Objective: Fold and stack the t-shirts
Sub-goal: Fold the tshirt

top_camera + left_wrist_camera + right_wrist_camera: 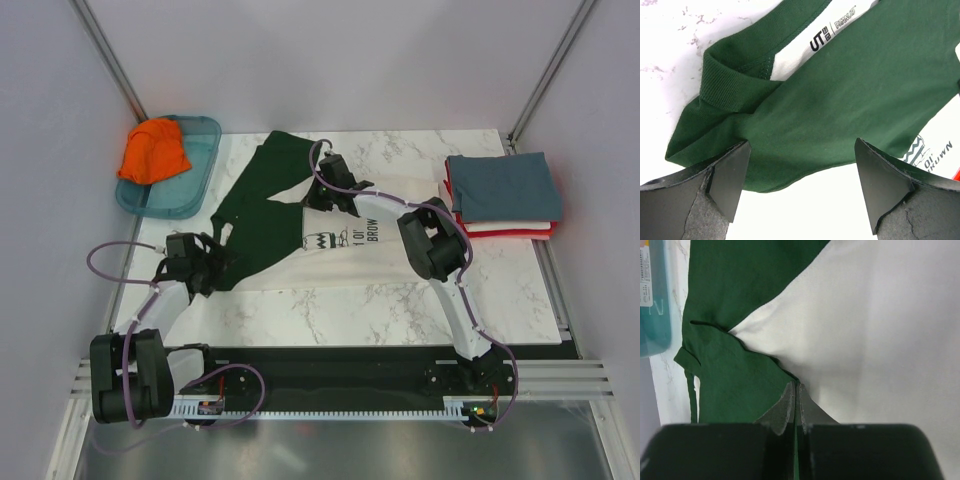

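Observation:
A cream t-shirt (pixel 330 255) with dark green sleeves lies spread on the marble table. One green sleeve is folded in over its left half. My right gripper (pixel 328 166) is at the folded sleeve's edge, and in the right wrist view it (pixel 796 388) is shut with a thin strip of the green cloth (pixel 735 385) pinched between its fingers. My left gripper (pixel 218 262) stands open at the shirt's left side. The left wrist view shows its fingers (pixel 731 175) wide apart just short of the green sleeve's hem (pixel 840 105), beside the ribbed collar (pixel 735 75), holding nothing.
An orange t-shirt (pixel 153 150) lies crumpled in a teal plastic tray (pixel 200 165) at the far left. A folded stack (pixel 503 190) sits at the far right, slate-blue on top of white and red. Frame posts stand at both back corners.

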### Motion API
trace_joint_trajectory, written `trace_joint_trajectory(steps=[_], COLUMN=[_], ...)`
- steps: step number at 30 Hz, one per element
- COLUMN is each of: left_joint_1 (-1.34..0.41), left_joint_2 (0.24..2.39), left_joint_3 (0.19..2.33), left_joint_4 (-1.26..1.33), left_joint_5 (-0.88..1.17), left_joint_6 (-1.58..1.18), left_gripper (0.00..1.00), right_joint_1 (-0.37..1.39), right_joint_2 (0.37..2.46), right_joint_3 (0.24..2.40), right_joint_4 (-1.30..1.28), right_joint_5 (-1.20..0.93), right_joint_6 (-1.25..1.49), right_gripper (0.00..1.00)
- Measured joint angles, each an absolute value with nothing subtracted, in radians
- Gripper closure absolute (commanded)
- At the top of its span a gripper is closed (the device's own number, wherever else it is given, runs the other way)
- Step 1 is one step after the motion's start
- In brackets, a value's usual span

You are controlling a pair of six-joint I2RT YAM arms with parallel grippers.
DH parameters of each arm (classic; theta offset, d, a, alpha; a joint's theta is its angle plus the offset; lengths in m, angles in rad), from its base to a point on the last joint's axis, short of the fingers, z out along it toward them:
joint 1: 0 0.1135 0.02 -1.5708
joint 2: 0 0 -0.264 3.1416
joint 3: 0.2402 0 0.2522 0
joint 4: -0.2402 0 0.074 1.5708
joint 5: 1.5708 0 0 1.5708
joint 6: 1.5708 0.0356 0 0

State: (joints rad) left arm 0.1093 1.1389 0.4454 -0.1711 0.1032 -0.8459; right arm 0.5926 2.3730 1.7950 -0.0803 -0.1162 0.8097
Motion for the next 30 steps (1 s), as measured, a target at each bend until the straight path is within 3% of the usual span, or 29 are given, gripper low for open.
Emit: trace_joint_trajectory(steps=[8,10,11,14,24,30], left_joint_1=[0.112,0.112,0.112,0.112,0.112,0.091], left_joint_2=[1.139,1.139,1.139,1.134,1.002,1.162], left_joint_3=[0.445,0.445,0.445,0.445,0.531,0.691], left_joint_4=[-0.172,-0.172,-0.172,-0.176,-0.221,-0.132], left_joint_5=[0.104,0.104,0.105,0.109,0.125,0.190], left_joint_6=[-0.846,-0.846,-0.845,-0.837,-0.783,-0.781], left_gripper=[0.07,0.07,0.07,0.06,0.06,0.05], right_joint_1=[0.590,0.589,0.589,0.587,0.563,0.517], right_joint_2=[2.373,2.373,2.373,2.377,2.363,2.265], right_joint_3=[1.805,1.806,1.807,1.821,1.826,1.786], right_joint_4=[-0.092,-0.093,-0.094,-0.098,-0.119,-0.129], right_joint_5=[-0.116,-0.117,-0.117,-0.119,-0.121,-0.118], right_joint_6=[0.808,0.808,0.808,0.800,0.739,0.679], right_gripper=[0.95,0.86,0.71,0.61,0.61,0.60])
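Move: The left hand, wide open, is low over the near green sleeve corner of the t-shirt, which lies about 2 cm below, 2 cm back and 1 cm left; the white collar opening is some 11 cm ahead and 3 cm right, the teal basin about 31 cm ahead and 11 cm left. The right hand still pinches the green fold corner, roughly 1 cm beneath it; from there the far green sleeve is about 16 cm ahead and 4 cm left, the zigzag print 11 cm back and 4 cm right. Opening part-way, the right fingers let go of the green fold corner, then the hand draws away up and right about 5 cm each, easing forward a little. The left hand stays put at first, then lifts off the sleeve corner, rising some 10 cm and going forward about 7 cm past the near corner, its open fingers swinging up about 15 degrees. ##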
